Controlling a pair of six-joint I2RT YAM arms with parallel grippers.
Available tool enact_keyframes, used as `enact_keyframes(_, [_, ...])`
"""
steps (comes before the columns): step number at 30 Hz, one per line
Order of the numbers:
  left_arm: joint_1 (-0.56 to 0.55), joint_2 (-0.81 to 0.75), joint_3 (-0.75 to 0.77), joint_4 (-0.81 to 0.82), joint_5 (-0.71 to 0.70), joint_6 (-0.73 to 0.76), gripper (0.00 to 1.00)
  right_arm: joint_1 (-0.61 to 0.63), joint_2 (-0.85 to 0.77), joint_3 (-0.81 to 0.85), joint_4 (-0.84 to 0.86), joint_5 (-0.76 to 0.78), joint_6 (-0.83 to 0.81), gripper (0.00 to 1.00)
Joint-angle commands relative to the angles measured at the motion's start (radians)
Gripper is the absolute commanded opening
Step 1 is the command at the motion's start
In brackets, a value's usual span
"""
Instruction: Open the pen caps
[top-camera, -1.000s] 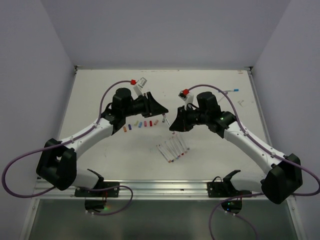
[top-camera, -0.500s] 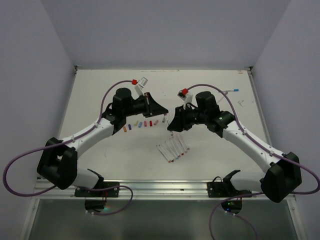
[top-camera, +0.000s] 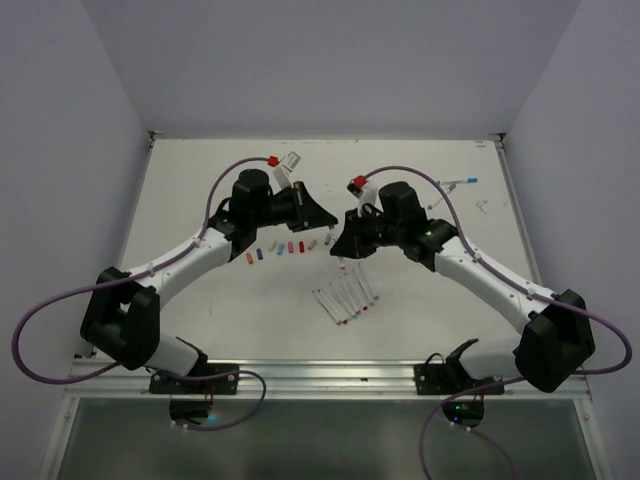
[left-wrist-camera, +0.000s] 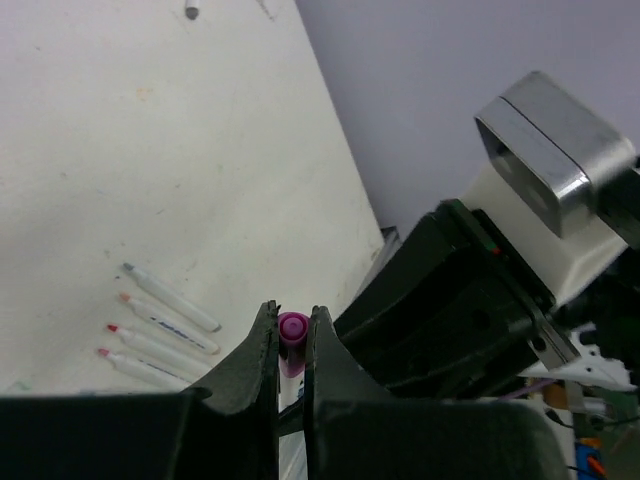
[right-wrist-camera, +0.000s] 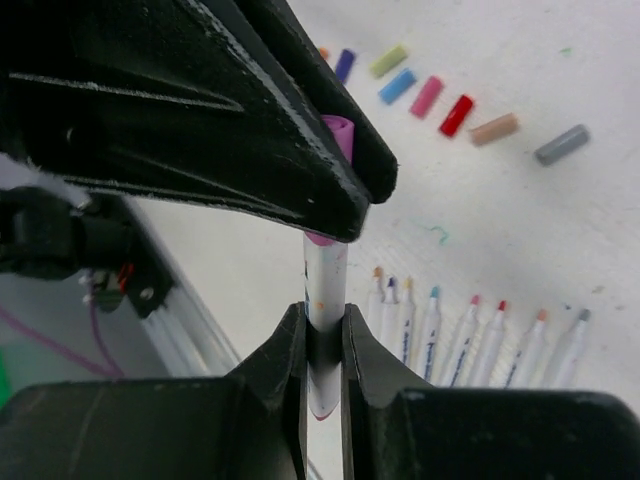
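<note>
A white pen (right-wrist-camera: 325, 270) hangs above the table between the two arms. My right gripper (right-wrist-camera: 322, 318) is shut on its body. My left gripper (left-wrist-camera: 290, 318) is shut on its magenta pen cap (left-wrist-camera: 294, 327), which also peeks out beside the left fingers (right-wrist-camera: 250, 120) in the right wrist view. In the top view the two grippers meet at mid-table, left gripper (top-camera: 328, 222) above right gripper (top-camera: 340, 246). Several loose pen caps (top-camera: 280, 248) lie in a row on the table, seen too in the right wrist view as loose caps (right-wrist-camera: 426, 96). Several uncapped pens (top-camera: 346, 300) lie side by side nearer the front.
A blue-tipped pen (top-camera: 465, 182) and a small white piece (top-camera: 482, 207) lie at the back right. The metal rail (top-camera: 320, 375) runs along the near edge. White walls close in the table (top-camera: 200, 320) on three sides.
My left gripper has shut on the magenta cap. My right arm has shifted left towards it, briefly loosening and then shutting on the pen body again.
</note>
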Motion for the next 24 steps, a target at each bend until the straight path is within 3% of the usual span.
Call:
enact_keyframes(1, [-0.024, 0.059, 0.194, -0.308, -0.187, 0.174, 0.0, 0.067, 0.011, 0.071, -0.073, 0.371, -0.032, 0.0])
enact_keyframes(2, [-0.038, 0.101, 0.23, -0.361, -0.233, 0.199, 0.0, 0.107, 0.025, 0.075, -0.092, 0.559, -0.032, 0.0])
enact_keyframes(6, [-0.069, 0.181, 0.338, -0.473, -0.369, 0.23, 0.0, 0.211, 0.077, 0.101, -0.184, 0.903, -0.056, 0.0])
enact_keyframes(9, [-0.087, 0.241, 0.4, -0.471, -0.352, 0.233, 0.0, 0.239, 0.088, 0.097, -0.207, 1.007, -0.043, 0.0])
enact_keyframes(13, [-0.092, 0.303, 0.415, -0.473, -0.348, 0.253, 0.0, 0.215, 0.077, 0.077, -0.24, 1.026, -0.026, 0.0])
enact_keyframes(19, [-0.11, 0.384, 0.386, -0.446, -0.356, 0.269, 0.0, 0.04, 0.054, -0.029, -0.239, 0.767, -0.055, 0.0])
enact_keyframes(24, [-0.132, 0.456, 0.444, -0.463, -0.39, 0.292, 0.0, 0.02, 0.082, -0.067, -0.221, 0.739, -0.076, 0.0])
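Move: The left hand holds the magenta cap. The free spot for it is about 10 cm ahead, 3 cm right and 22 cm below, just right of the gray cap, which lies 11 cm ahead of the hand; the tan cap is 10 cm ahead, 5 cm left. For the pen in the right hand, the row's open end lies 3 cm ahead, 13 cm right and 18 below. The gray-tipped pen is 2 cm ahead, 9 cm right; the tan-tipped pen is level, 6 cm right. Still pinching cap and barrel, the hands part: the left draws the magenta cap off the pen, forward about 6 cm, then some 10 cm down towards the gray cap, its fingers tipping down some 30 degrees. The right keeps the pen, going forward and down a little, then mostly right and down to the open end of the pen row, fingers tipping down and swinging clockwise. ##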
